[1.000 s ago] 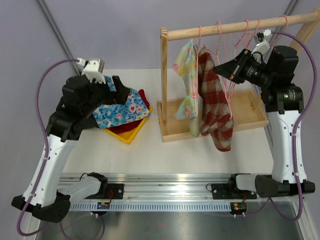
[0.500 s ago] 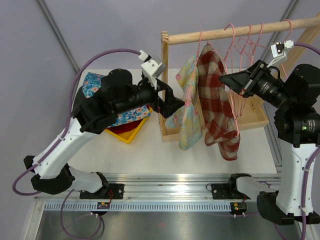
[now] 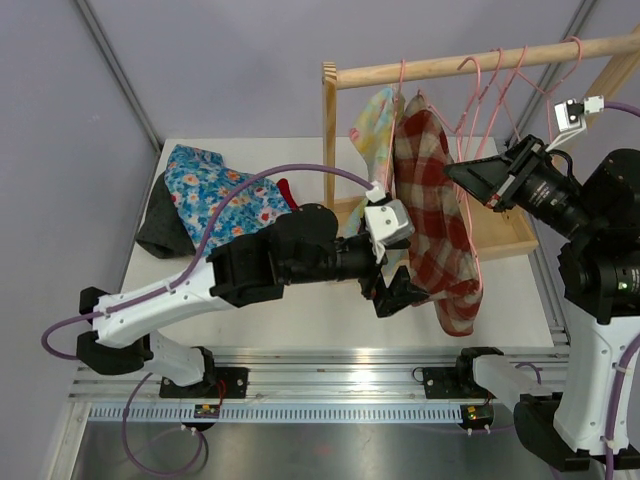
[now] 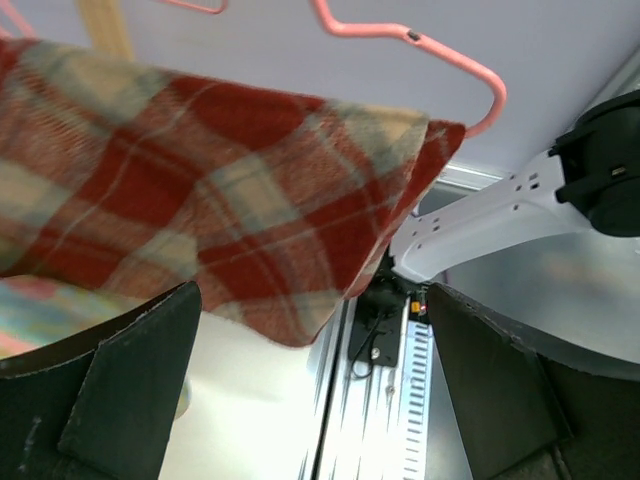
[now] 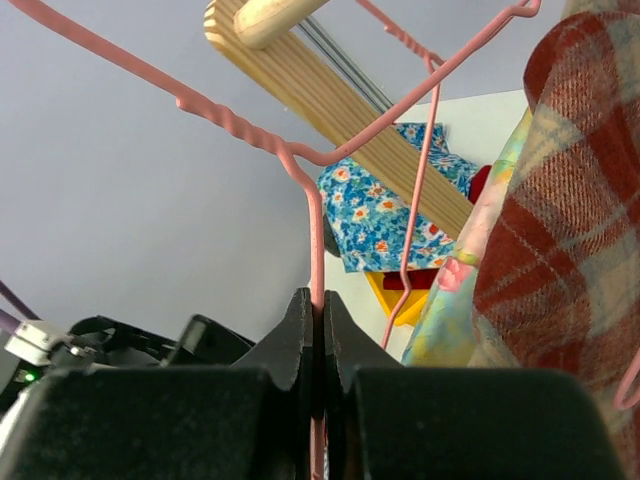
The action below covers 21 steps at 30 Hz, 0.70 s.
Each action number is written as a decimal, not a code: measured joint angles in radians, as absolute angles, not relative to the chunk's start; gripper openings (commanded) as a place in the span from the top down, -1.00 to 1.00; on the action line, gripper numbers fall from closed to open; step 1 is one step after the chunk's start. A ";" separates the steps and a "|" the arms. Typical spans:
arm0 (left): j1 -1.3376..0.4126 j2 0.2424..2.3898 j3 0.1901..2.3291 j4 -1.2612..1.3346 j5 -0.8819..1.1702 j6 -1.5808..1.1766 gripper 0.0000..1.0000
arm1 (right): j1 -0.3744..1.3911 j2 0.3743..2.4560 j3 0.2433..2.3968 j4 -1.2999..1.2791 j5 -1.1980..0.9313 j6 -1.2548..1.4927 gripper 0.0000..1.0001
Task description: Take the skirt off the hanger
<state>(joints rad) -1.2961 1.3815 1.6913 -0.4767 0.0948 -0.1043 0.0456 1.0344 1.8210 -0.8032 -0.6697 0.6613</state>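
Observation:
A red plaid skirt [image 3: 435, 220] hangs from a pink wire hanger [image 3: 470, 100] on the wooden rail [image 3: 480, 55]. My right gripper [image 3: 450, 172] is shut on the pink hanger wire [image 5: 316, 240] at the skirt's right edge; the wrist view shows the wire pinched between the jaws [image 5: 320, 310], with the skirt [image 5: 570, 200] to its right. My left gripper [image 3: 400, 290] stands wide open just under the skirt's lower hem. Seen from the left wrist, the skirt [image 4: 200, 200] hangs above the spread fingers [image 4: 120, 390], and nothing lies between them.
A pastel floral garment [image 3: 372, 125] hangs left of the skirt, with more pink hangers [image 3: 510, 80] to the right. The wooden rack base [image 3: 505, 225] lies below. A blue floral cloth [image 3: 220, 195] and a dark grey cloth [image 3: 160, 232] are piled at the left.
My left arm has swung from the cloth pile at the left across to under the skirt, its gripper open throughout. The right arm, still gripping the hanger, has drawn back to the right.

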 measured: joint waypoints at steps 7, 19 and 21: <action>-1.351 1.498 1.691 -0.371 0.099 -0.105 -0.97 | 0.046 0.989 1.840 -0.815 -0.670 0.690 1.00; -1.394 1.593 1.659 -0.289 0.139 -0.123 1.00 | 0.046 0.987 1.855 -0.863 -0.663 0.692 1.00; -1.394 1.591 1.644 -0.275 0.138 -0.126 1.00 | 0.046 0.992 1.859 -0.870 -0.662 0.690 1.00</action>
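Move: The plaid skirt still hangs from the pink hanger held by the right fingers, and its near lower end lies about 10 cm to the left hand's right, 3 cm back and 4 cm below. The gripped part of that hanger is some 11 cm ahead of the left hand, 6 cm right and 10 cm above; the pastel garment hangs roughly 12 cm straight ahead and 5 cm lower. From the right hand, the skirt's lower end is about 14 cm back, 4 cm right and 14 cm below. The left hand reaches about 8 cm to its right into the near lower end of the plaid skirt, sinking some 7 cm and drawing back about 4 cm, with the wrist turning slightly clockwise; its wide-open fingers begin closing as the reach slows and pinch the cloth between their tips. Meanwhile the right hand keeps its grip on the hanger and draws it back about 3 cm, rising slightly and then easing part of the way down again. ##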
